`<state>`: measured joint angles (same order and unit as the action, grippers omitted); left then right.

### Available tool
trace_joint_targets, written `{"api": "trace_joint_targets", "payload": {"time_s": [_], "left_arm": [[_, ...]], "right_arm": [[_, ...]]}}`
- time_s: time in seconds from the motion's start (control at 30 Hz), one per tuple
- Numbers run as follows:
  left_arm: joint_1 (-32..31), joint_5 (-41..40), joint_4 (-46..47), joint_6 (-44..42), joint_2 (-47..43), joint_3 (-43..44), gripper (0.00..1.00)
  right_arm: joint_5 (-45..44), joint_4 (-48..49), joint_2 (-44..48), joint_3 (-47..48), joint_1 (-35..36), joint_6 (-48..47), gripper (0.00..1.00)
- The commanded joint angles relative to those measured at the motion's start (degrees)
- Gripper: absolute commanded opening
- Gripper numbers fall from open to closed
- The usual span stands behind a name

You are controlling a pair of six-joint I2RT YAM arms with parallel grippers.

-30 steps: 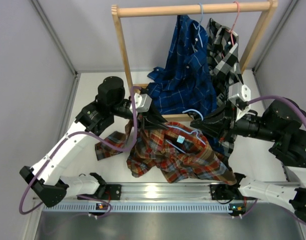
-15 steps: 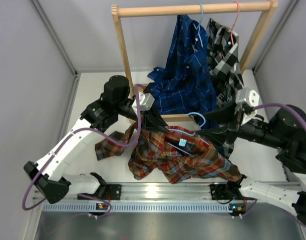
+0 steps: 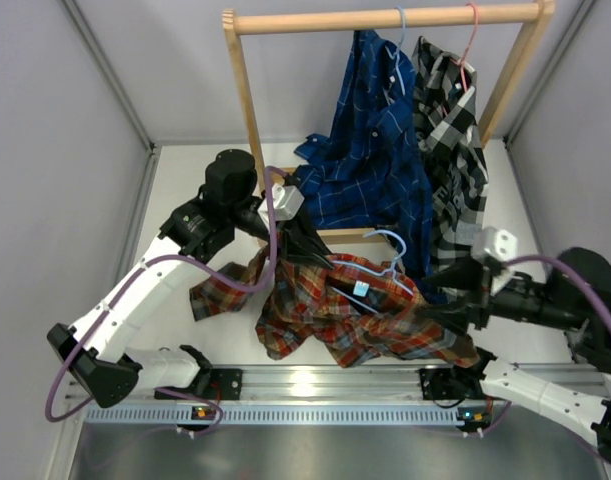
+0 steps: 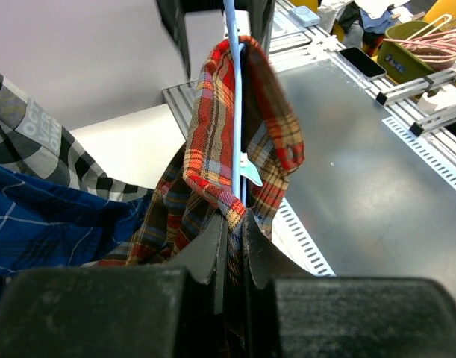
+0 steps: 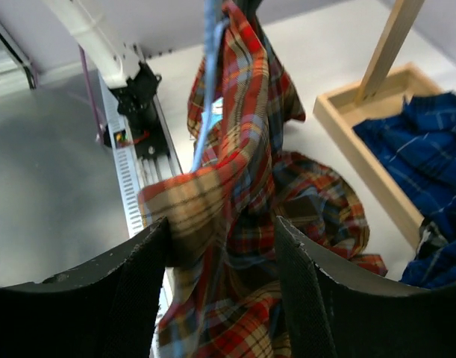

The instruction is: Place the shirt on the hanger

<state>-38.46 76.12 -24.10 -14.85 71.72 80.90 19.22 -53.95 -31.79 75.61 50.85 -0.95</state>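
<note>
The red-orange plaid shirt lies bunched on the table, partly lifted at its collar. The light-blue wire hanger lies on it with its hook raised toward the rack. My left gripper is shut on the shirt's collar fabric, and the hanger wire runs straight up from the jaws. My right gripper is at the shirt's right edge. Its jaws are wide apart with shirt fabric hanging between them and the hanger wire beyond.
A wooden clothes rack stands at the back with a navy plaid shirt and a black-and-white plaid shirt on a pink hanger. Its base frame lies behind the shirt. A metal rail runs along the near edge.
My right gripper has left the hanger's hook area and moved down and right to the shirt's right edge. The hanger hook now stands free. My left gripper holds its place.
</note>
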Motion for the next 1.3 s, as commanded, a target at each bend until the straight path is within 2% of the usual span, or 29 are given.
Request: {"api": "trace_joint_targets", "payload": {"time_s": [0.0, 0.17, 0.27, 0.3, 0.43, 0.53, 0.57, 0.6, 0.63, 0.67, 0.7, 0.77, 0.8, 0.9, 0.93, 0.97, 1.03, 1.17, 1.27], "left_arm": [[0.14, 4.66, 1.6, 0.09, -0.97, 2.15, 0.0], [0.22, 3.86, 1.6, 0.0, -0.97, 1.8, 0.0], [0.31, 3.69, 1.68, 0.0, -0.97, 1.98, 0.0], [0.57, 3.43, 1.6, -0.09, -1.06, 1.89, 0.0], [1.37, -0.08, 1.42, -0.62, -2.11, 1.36, 0.0], [1.63, -8.07, 1.25, -1.32, -3.6, 1.27, 0.0], [1.63, -13.22, 1.16, -1.49, -4.04, 1.45, 0.03], [1.63, -16.93, 1.51, -0.1, -4.66, 1.97, 0.22], [1.63, -21.06, 2.38, 1.65, -5.01, 2.24, 0.58], [1.63, -25.36, 2.82, 3.06, -5.28, 2.94, 0.98], [1.63, -34.89, 2.83, 4.9, -6.15, 4.42, 0.98], [1.63, -47.22, 2.74, 7.45, -7.82, 5.93, 0.98], [1.63, -60.25, 2.83, 10.08, -8.96, 6.54, 0.98], [1.63, -83.33, 3.09, 17.45, -15.37, 6.9, 0.98], [1.63, -97.59, 3.09, 19.14, -19.91, 4.64, 0.98], [1.63, -103.04, 3.0, 20.64, -22.3, 3.14, 0.98], [1.63, -108.79, 3.27, 22.58, -27.05, -0.64, 0.98], [1.54, -103.64, 2.48, 23.47, -36.55, -10.83, 0.98], [1.54, -103.27, 2.04, 23.03, -42.35, -19.97, 0.98]], "right_arm": [[1.52, -1.95, -5.38, -0.64, 0.3, -2.83, 0.55], [8.01, 0.6, -8.37, -1.43, 0.3, -3.88, 0.53], [7.59, 0.34, -9.6, -1.52, 0.3, -4.59, 0.17], [6.89, 0.34, -9.52, -1.52, 0.39, -4.59, 0.0], [4.25, 0.52, -7.59, -0.91, 0.3, -4.33, 0.0], [1.61, 0.87, -6.53, 0.05, 0.3, -3.53, 0.0], [0.74, 1.3, -6.18, 0.41, 0.3, -3.36, 0.0], [0.29, 1.48, -6.09, 0.67, 0.3, -3.09, 0.0], [-0.23, 1.74, -6.09, 1.2, 0.39, -2.74, 0.0], [-0.76, 2.09, -5.92, 1.46, 0.3, -2.57, 0.0], [-2.68, 3.06, -5.91, 2.16, 0.3, -2.39, 0.0], [-5.41, 4.38, -6.0, 3.04, 0.39, -1.6, 0.0], [-8.12, 5.08, -6.18, 3.57, 0.22, -1.42, 0.0], [-12.52, 6.84, -8.54, 7.17, 0.39, -0.81, 0.0], [-13.59, 7.11, -10.73, 10.49, 0.3, -0.63, 0.0], [-14.47, 7.46, -11.88, 12.26, 0.39, -0.63, 0.0], [-17.72, 9.03, -14.43, 18.49, 0.39, -0.28, 0.0], [-25.1, 12.19, -22.94, 31.58, 0.3, -0.8, 0.0], [-30.38, 15.45, -27.43, 40.65, 0.39, -2.73, 0.0]]}}
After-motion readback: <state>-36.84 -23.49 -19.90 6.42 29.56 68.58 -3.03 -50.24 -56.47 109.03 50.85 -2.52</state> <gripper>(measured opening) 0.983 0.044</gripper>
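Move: My left hand still grips the shirt and hanger at the left shoulder. The right shoulder, where my open right fingers are to shut, lies some 17 cm to my left hand's right, 6 cm back and slightly lower. From my right hand it is about 4 cm left, 1 cm ahead and 4 cm down. The hanger's hook stands roughly 10 cm ahead of my right hand and 8 cm left; the navy shirt hangs some 26 cm ahead, 9 cm left and 12 cm lower. I slip my right hand about 4 cm left and 4 cm down over the right shoulder and pinch shirt and hanger there. My left hand eases forward, opens wide and sweeps some 25 cm left and 10 cm up, turning about 100 degrees counter-clockwise. Keeping its hold, my right hand then lifts the hanger nearly 20 cm and carries it about 8 cm forward towards the rack, turning clockwise. ##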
